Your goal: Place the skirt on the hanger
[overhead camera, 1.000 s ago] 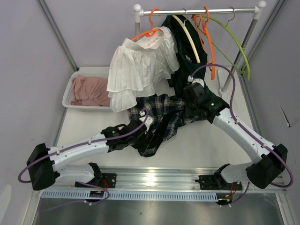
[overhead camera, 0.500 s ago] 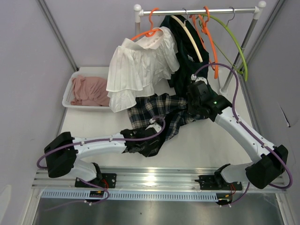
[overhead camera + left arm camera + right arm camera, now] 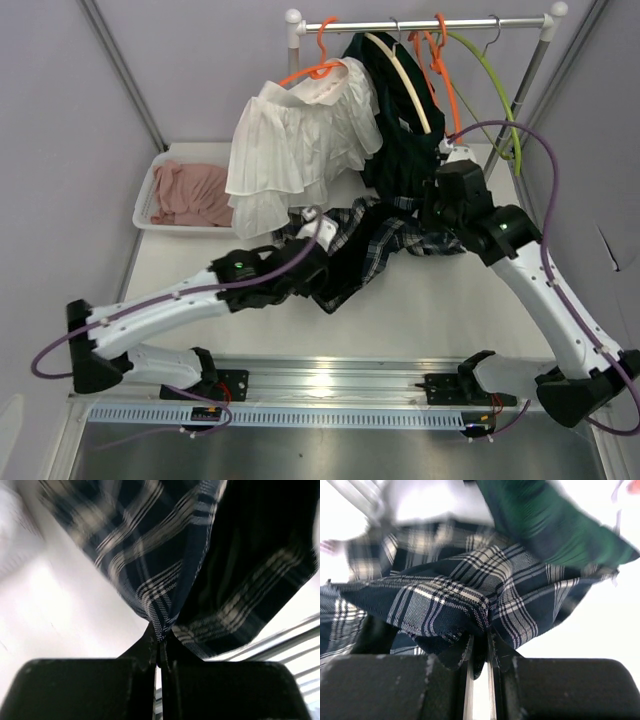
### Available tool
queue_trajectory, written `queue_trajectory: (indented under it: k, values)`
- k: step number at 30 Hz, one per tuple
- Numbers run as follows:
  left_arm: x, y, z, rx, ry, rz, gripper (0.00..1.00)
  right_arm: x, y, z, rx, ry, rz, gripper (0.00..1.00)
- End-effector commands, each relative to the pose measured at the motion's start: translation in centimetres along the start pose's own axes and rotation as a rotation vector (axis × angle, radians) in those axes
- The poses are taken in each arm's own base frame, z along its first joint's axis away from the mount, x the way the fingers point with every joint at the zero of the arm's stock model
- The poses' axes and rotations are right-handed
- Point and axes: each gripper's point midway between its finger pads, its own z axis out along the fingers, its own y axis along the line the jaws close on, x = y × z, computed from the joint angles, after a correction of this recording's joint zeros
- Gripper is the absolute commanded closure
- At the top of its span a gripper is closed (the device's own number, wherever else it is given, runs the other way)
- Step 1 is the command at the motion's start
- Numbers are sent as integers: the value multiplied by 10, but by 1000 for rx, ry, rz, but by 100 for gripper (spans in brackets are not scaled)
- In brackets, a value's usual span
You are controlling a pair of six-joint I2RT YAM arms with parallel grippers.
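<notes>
The navy plaid skirt (image 3: 372, 247) hangs stretched between my two grippers above the table. My left gripper (image 3: 318, 262) is shut on its left part; in the left wrist view the cloth (image 3: 165, 565) is pinched at the fingertips (image 3: 160, 636). My right gripper (image 3: 437, 222) is shut on its right part; in the right wrist view the plaid folds (image 3: 445, 600) bunch at the gripper (image 3: 479, 636). Empty orange hangers (image 3: 448, 90) and a green hanger (image 3: 505, 95) hang on the rail (image 3: 420, 22).
A white pleated skirt (image 3: 290, 150) hangs on an orange hanger at the rail's left. A dark green garment (image 3: 395, 130) hangs on a cream hanger beside my right gripper. A white tray (image 3: 150, 190) with pink cloth (image 3: 192, 193) sits at the left.
Both grippers have lifted the plaid skirt off the table. The right gripper moved up and right toward the rail. The left gripper rose and shifted up with its end.
</notes>
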Motion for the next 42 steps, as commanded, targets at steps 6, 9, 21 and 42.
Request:
queue_trajectory:
  k: [6, 9, 21, 42]
  values:
    - [-109, 65, -165, 116, -396, -205, 100, -74, -3, -92, -103, -269, 39, 100]
    - [-120, 78, -189, 124, -452, -239, 100, -83, -6, -108, -104, -291, 42, 100]
    - [-116, 76, -124, 140, -396, -283, 100, -61, -13, -74, -74, -194, 60, 99]
    - [9, 15, 30, 289, -83, -436, 100, 118, -58, 47, 9, 206, 221, 41]
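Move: The bunched skirt is pinched in both hands. The open table it will lie on is about 11 cm to the left hand's right, 1 cm ahead and 16 cm below; for the right hand, 12 cm left, 10 cm back and 26 cm below. The white dress hangs some 23 cm ahead of the left hand and 15 cm higher. The green dress is 14 cm ahead of the right hand, 5 cm left and 8 cm above. Both hands flick the held skirt up (left about 25 cm), then down towards the table; right fingers open. ##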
